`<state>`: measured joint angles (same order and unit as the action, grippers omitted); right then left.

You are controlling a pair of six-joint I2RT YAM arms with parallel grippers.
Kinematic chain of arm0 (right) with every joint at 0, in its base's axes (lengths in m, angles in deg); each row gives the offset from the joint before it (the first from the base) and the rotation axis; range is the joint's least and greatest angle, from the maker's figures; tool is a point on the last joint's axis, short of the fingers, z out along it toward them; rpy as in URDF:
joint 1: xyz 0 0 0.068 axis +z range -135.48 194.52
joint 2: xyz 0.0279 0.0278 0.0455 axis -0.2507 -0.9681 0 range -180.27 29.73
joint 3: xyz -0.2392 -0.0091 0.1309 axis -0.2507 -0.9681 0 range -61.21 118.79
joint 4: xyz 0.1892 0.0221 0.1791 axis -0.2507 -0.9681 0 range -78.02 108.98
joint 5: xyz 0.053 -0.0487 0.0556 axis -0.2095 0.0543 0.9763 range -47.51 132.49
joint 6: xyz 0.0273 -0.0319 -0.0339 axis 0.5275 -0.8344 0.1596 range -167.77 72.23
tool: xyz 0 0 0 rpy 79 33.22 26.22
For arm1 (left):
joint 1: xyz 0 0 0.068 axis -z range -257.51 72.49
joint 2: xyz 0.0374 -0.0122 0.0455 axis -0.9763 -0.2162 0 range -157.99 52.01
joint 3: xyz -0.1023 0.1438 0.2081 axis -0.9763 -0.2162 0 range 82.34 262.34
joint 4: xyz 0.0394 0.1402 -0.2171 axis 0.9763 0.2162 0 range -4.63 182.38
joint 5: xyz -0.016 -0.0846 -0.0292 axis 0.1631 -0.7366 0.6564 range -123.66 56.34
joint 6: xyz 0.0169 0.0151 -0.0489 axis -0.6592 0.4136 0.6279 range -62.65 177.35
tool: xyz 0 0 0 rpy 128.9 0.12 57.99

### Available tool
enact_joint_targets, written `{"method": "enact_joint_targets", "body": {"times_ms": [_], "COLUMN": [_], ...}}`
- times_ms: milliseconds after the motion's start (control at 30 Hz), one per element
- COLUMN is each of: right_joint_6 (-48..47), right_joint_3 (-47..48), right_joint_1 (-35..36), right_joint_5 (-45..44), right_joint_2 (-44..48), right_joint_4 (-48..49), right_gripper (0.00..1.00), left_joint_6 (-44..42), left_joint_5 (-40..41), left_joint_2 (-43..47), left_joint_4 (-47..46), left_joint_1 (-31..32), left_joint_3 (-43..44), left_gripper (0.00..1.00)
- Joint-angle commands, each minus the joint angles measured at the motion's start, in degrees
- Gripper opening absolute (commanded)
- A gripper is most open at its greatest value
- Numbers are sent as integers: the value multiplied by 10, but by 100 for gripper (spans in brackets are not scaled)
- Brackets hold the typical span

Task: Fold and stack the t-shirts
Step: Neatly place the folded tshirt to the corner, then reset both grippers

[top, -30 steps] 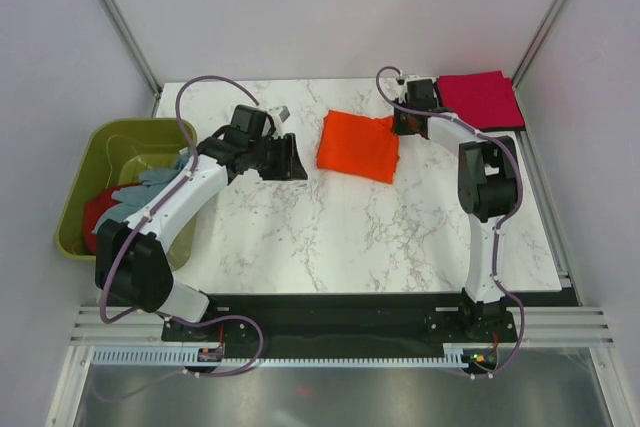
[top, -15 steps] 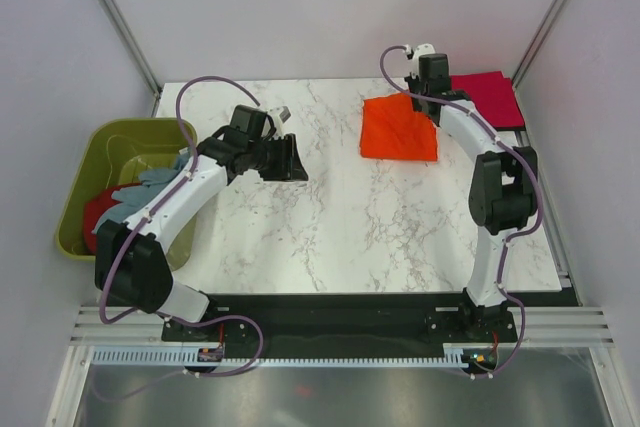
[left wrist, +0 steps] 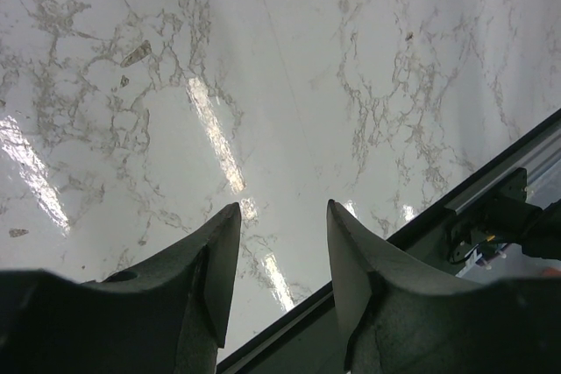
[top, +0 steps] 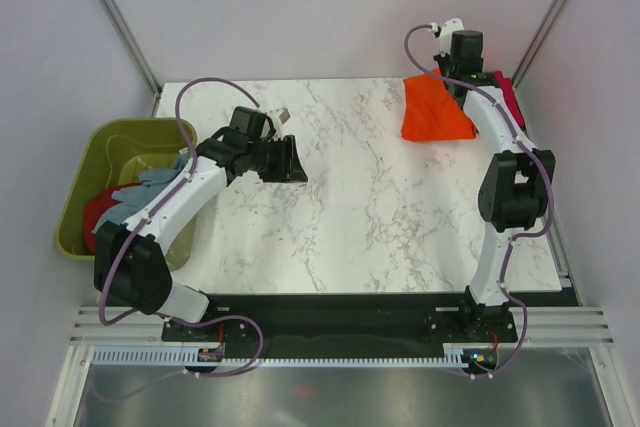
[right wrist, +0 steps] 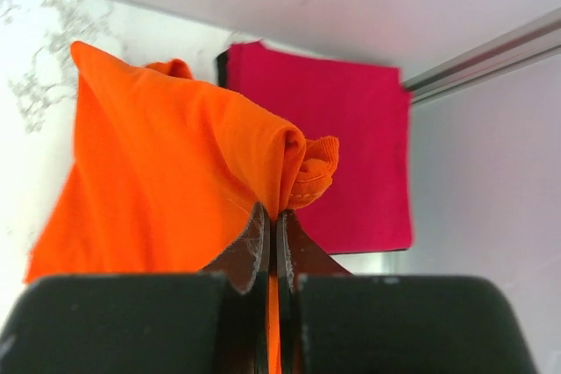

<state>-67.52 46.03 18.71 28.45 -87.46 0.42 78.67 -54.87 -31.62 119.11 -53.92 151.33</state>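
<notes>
A folded bright orange t-shirt [top: 434, 109] hangs lifted at the table's far right, pinched at its edge by my right gripper [right wrist: 271, 214], which is shut on it. Under and behind it lies a folded crimson t-shirt [right wrist: 351, 133], flat in the far right corner and partly covered by the orange one in the top view [top: 509, 97]. My left gripper [left wrist: 280, 216] stands open over bare marble near the table's left side, nothing between its fingers. A pale grey-blue t-shirt [top: 150, 185] and a red t-shirt [top: 98, 215] lie crumpled in the green tub.
The olive-green tub [top: 100, 152] sits off the table's left edge, under my left arm. The marble table [top: 350, 217] is framed by a metal rail [right wrist: 491, 54] at the right and white walls behind and at the sides.
My right gripper has carried the orange t-shirt from the table's middle back to the far right, over the crimson one. The left arm has stayed put.
</notes>
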Motion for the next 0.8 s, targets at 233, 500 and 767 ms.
{"method": "enact_joint_targets", "body": {"times_ms": [233, 500, 767], "right_joint_6": [-83, -111, -58], "right_joint_3": [156, 359, 299], "right_joint_1": [-75, -139, -130], "right_joint_5": [34, 15, 25], "right_joint_2": [-73, -297, -259], "right_joint_4": [0, 141, 241], "right_gripper": [0, 7, 66], "left_joint_6": [-24, -22, -22], "left_joint_5": [-35, -48, -43], "left_joint_2": [9, -8, -12], "left_joint_4": [-7, -8, -10], "left_joint_1": [-1, 0, 0], "left_joint_3": [5, 3, 2], "left_gripper": [52, 53, 53]}}
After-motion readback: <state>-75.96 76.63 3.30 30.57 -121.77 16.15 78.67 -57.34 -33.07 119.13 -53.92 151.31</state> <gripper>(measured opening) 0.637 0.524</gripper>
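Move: The right hand still pinches the folded orange t-shirt, which hangs from its shut fingers. Its goal, the red folded stack, has its middle about 10 cm to the hand's right, 7 cm ahead and 17 cm below. The table's far right corner lies roughly 19 cm ahead and 23 cm to the right. From the idle left hand the stack is some 34 cm ahead, 65 cm to the right and 13 cm lower. Rightward in a quick sweep of about 18 cm, and some 11 cm forward, the right hand carries the orange t-shirt over the red stack towards the far corner. It first rises about 3 cm, then dips about 11 cm while the wrist tips up and turns clockwise by some 10 degrees each. Late in the drop the fingers open to nearly two-thirds and let go of the cloth. ##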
